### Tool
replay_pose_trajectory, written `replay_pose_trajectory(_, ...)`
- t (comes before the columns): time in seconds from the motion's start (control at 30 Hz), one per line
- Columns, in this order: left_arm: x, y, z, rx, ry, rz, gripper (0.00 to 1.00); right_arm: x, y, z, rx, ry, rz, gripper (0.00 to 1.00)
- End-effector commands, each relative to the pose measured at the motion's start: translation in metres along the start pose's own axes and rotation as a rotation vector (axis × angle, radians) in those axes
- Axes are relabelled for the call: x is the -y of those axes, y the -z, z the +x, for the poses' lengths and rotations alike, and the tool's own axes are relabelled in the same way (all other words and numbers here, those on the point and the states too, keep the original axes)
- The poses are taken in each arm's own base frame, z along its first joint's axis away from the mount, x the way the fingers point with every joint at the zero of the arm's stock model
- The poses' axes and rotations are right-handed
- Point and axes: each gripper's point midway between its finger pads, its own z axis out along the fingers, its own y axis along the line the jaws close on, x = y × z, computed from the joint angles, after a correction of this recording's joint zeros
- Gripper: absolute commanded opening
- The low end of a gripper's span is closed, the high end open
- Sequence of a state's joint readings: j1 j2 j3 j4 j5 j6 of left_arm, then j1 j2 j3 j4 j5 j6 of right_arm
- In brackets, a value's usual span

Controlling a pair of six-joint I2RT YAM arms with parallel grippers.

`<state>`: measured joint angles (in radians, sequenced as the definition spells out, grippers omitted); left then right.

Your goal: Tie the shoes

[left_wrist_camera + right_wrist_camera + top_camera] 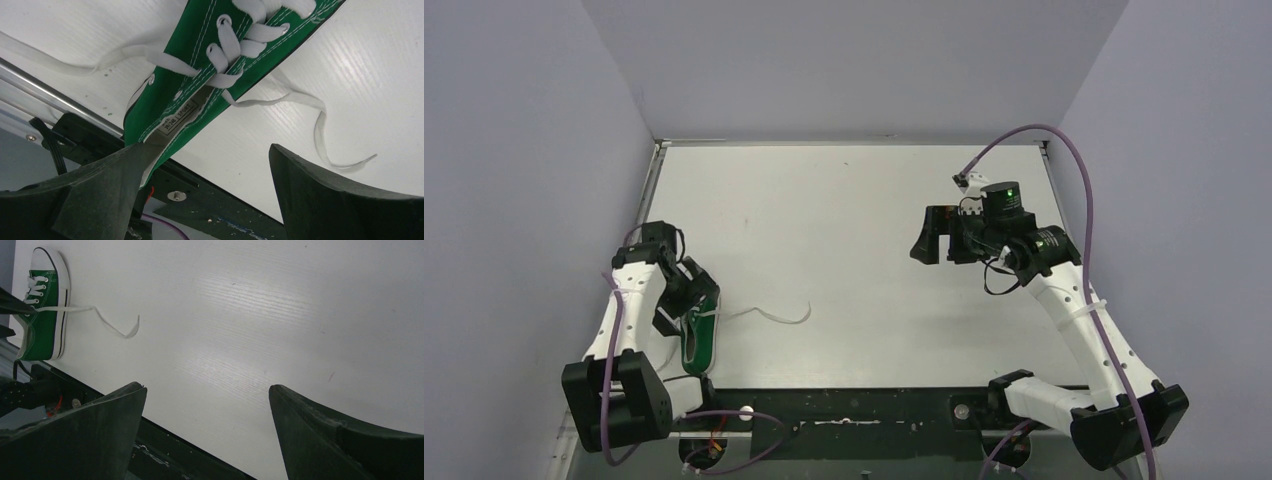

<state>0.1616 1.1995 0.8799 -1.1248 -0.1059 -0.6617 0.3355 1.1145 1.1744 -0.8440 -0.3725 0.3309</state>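
Note:
The green low-top shoe [704,338] lies near the table's front left corner, heel toward the front edge. Its white laces [235,45] are threaded but untied. One loose lace end [776,316] trails right over the table, and the left wrist view shows another end [75,66] running left. My left gripper [686,300] hangs open right over the shoe, with its left finger [100,192] against the shoe's opening [175,120] and one side of the collar between the jaws. My right gripper [934,240] hovers open and empty over the table's right half, far from the shoe [46,315].
A black base rail [854,410] runs along the table's front edge, just behind the shoe's heel. A metal strip [649,195] borders the left side, and grey walls enclose the white table [844,230]. Purple cables [1064,140] loop from both arms.

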Motion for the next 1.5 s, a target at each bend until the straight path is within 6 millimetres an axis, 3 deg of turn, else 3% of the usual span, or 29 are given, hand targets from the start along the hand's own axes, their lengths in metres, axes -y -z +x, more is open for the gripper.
replay_pose_trajectory(0.0, 0.013, -0.012, -0.029, 0.092, -0.018, 0.051, 0.92, -0.013, 0.006, -0.016, 0.082, 0.032, -0.050, 1.00)
replay_pose_trajectory(0.17, 0.030, -0.025, -0.035, 0.102, -0.071, 0.128, 0.90, -0.013, 0.003, -0.018, 0.082, 0.030, -0.050, 1.00)
replay_pose_trajectory(0.4, 0.030, -0.048, -0.032, 0.027, -0.094, 0.075, 0.75, -0.011, 0.002, -0.015, 0.072, 0.031, -0.046, 1.00)
replay_pose_trajectory(0.5, 0.028, -0.054, -0.032, 0.001, -0.096, 0.043, 0.62, -0.011, 0.001, -0.015, 0.071, 0.031, -0.046, 1.00)
replay_pose_trajectory(0.6, 0.036, -0.055, -0.030, -0.030, -0.120, 0.055, 0.41, -0.011, 0.001, -0.016, 0.075, 0.032, -0.041, 1.00)
replay_pose_trajectory(0.73, 0.058, -0.048, -0.020, -0.038, -0.156, 0.111, 0.30, -0.007, 0.002, -0.018, 0.079, 0.032, -0.019, 1.00)
replay_pose_trajectory(0.8, 0.079, -0.043, -0.007, -0.069, -0.179, 0.170, 0.20, -0.004, 0.001, -0.017, 0.074, 0.032, -0.005, 1.00)
replay_pose_trajectory(0.97, 0.129, -0.036, 0.026, -0.114, -0.234, 0.252, 0.15, 0.007, -0.008, -0.008, 0.022, 0.027, 0.041, 1.00)
replay_pose_trajectory(1.1, 0.172, -0.027, 0.050, -0.159, -0.217, 0.334, 0.15, 0.017, -0.025, 0.008, -0.087, 0.021, 0.067, 1.00)
replay_pose_trajectory(1.2, 0.196, -0.023, 0.064, -0.169, -0.238, 0.355, 0.14, 0.013, -0.056, 0.027, -0.209, 0.074, 0.024, 0.99)
replay_pose_trajectory(1.33, 0.209, -0.025, 0.080, -0.203, -0.254, 0.353, 0.13, -0.024, -0.098, 0.044, -0.286, 0.290, -0.050, 0.97)
replay_pose_trajectory(1.47, 0.203, -0.029, 0.085, -0.222, -0.264, 0.332, 0.13, -0.055, -0.146, 0.067, -0.326, 0.484, -0.063, 0.93)
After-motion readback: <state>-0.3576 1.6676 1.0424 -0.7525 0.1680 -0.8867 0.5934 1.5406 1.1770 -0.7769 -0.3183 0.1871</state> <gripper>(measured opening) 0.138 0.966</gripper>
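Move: The ankle end of the shoe's laces sits about 3 cm ahead of the left hand, roughly 1 cm left and 5 cm below. The ankle opening is some 7 cm behind that spot, with the heel about 12 cm behind it; the free lace's tip lies about 22 cm right of the left hand, 4 cm ahead. From the right hand that tip is about 18 cm left, 3 cm back and 25 cm down; the laces' ankle end is about 40 cm left, 4 cm back. Bring the left gripper forward and down about 5 cm onto the ankle end of the laces, shut its open fingers to pinch laces and shoe upper together, then drag the shoe some 19 cm right and a little forward, letting the wrist turn clockwise and its left side dip. Late on, lower the right gripper 12 cm, swinging it left over the free lace's tip, fingers wide open. ##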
